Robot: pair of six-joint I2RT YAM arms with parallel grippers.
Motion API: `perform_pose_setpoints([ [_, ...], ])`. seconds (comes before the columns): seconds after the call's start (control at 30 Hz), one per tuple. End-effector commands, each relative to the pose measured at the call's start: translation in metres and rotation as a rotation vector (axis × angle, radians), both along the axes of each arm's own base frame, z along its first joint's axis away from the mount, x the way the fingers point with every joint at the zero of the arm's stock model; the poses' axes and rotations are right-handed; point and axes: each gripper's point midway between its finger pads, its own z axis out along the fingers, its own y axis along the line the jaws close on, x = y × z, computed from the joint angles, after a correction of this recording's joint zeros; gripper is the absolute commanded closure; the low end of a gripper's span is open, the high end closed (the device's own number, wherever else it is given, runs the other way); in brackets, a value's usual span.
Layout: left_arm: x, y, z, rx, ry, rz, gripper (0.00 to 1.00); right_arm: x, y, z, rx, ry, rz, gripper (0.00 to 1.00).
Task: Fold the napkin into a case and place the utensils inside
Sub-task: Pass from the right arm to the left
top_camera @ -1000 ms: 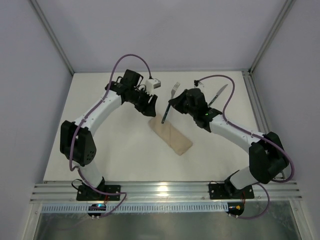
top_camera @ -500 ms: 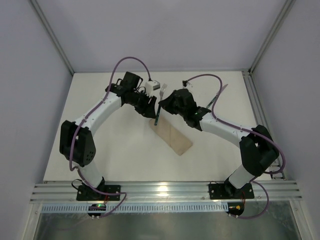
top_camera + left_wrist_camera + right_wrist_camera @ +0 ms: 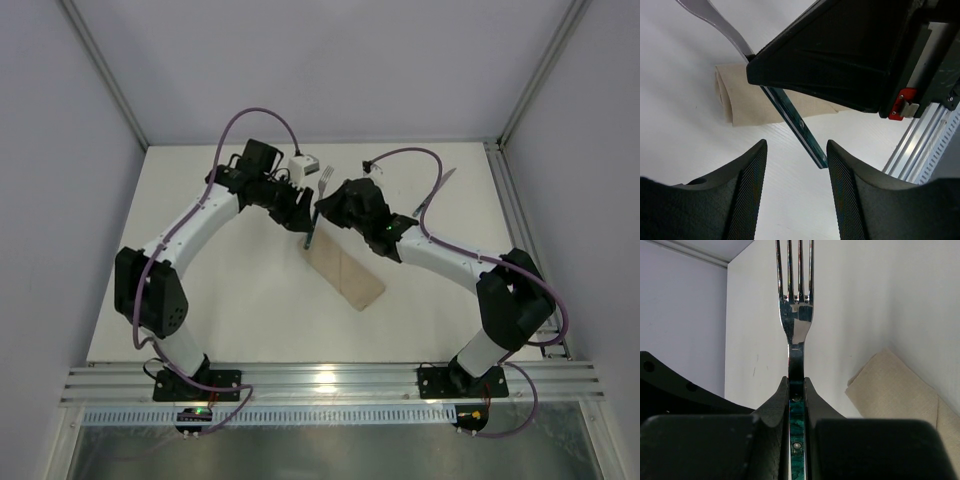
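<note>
The napkin (image 3: 344,273) lies folded as a narrow beige case, running from the middle of the table toward the near right. My right gripper (image 3: 322,207) is shut on the fork (image 3: 318,205), gripping the teal handle just below the silver neck (image 3: 796,315). The tines point to the far side. The handle's end hangs at the case's far-left end. My left gripper (image 3: 300,218) stands open just left of the fork. In its wrist view the handle (image 3: 795,120) crosses above the cloth (image 3: 755,102), ahead of the fingers (image 3: 747,190). The knife (image 3: 441,183) lies at the far right.
A white camera block (image 3: 303,166) sits on the left wrist, close to the fork's tines. Purple cables arch over both arms. Metal frame posts border the table's far corners, and a rail (image 3: 320,380) runs along the near edge.
My right gripper has carried the fork slightly leftward at the case's far-left end, close to my left gripper. The left arm has barely shifted.
</note>
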Motion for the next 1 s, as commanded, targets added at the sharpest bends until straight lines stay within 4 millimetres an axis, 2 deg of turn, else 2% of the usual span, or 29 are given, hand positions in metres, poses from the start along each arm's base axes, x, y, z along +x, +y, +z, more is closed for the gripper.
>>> perform_pose_setpoints([
  [0.0,-0.001,-0.010,0.001,-0.028,0.014,-0.010,0.46,0.009,0.010,0.047,0.071,-0.114,-0.014,0.96],
  [0.13,-0.002,-0.018,-0.010,-0.004,0.019,-0.027,0.47,0.007,0.015,0.045,0.089,-0.104,0.003,0.96],
  [0.23,0.001,-0.018,-0.015,0.012,0.016,-0.018,0.52,0.005,0.015,0.045,0.097,-0.101,0.010,0.96],
  [0.43,0.003,-0.017,-0.019,0.022,0.016,-0.019,0.78,0.001,0.016,0.046,0.112,-0.102,0.020,0.96],
  [0.47,0.002,-0.018,-0.020,0.021,0.022,-0.022,0.87,0.001,0.016,0.046,0.116,-0.101,0.023,0.96],
  [0.53,0.000,-0.018,-0.019,0.014,0.030,-0.033,0.99,-0.001,0.019,0.045,0.120,-0.104,0.043,0.96],
  [0.6,-0.005,-0.020,-0.018,0.001,0.037,-0.059,1.00,-0.005,0.022,0.046,0.123,-0.136,0.080,0.96],
  [0.63,-0.009,-0.020,-0.017,-0.018,0.059,-0.073,1.00,-0.008,0.020,0.038,0.081,-0.161,0.112,0.96],
  [0.7,-0.010,-0.017,-0.020,-0.029,0.085,-0.081,1.00,-0.018,0.021,0.045,0.043,-0.222,0.190,0.79],
  [0.77,-0.010,-0.007,-0.022,-0.037,0.113,-0.077,1.00,-0.031,0.011,0.032,-0.132,-0.300,0.294,0.67],
  [0.83,-0.008,0.003,-0.027,-0.037,0.127,-0.070,1.00,-0.050,-0.002,0.032,-0.227,-0.376,0.375,0.62],
  [0.87,-0.011,0.005,-0.028,-0.039,0.136,-0.077,1.00,-0.057,-0.010,0.028,-0.339,-0.453,0.446,0.55],
  [0.93,-0.012,0.010,-0.032,-0.028,0.134,-0.100,1.00,-0.076,-0.028,0.030,-0.449,-0.531,0.514,0.48],
  [0.97,-0.019,0.011,-0.033,-0.025,0.159,-0.116,1.00,-0.082,-0.032,0.031,-0.547,-0.626,0.588,0.46],
])
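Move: The fork is in the air in the right hand's shut fingers. Its middle lies about 5 cm ahead of the left hand, 3 cm to its right and 2 cm below, and its handle runs back beneath the half-open left fingers. It lies at the right hand's own grip point, and the left hand's fingers are some 6 cm back from there and 3 cm to its left. The folded napkin lies on the table roughly 17 cm below, 6 cm back and 10 cm to the right of the left hand. The left hand sinks about 3 cm onto the rear part of the fork's handle, shifting a little right and back again, and its half-open fingers close and pinch the handle while the right hand holds the fork almost still. Only then do the right fingers open to about half and let go, and the right hand draws away some 6 cm back and about 3 cm right, turning counter-clockwise and tipping up, roughly 30 degrees in all, while the left keeps its grip. ##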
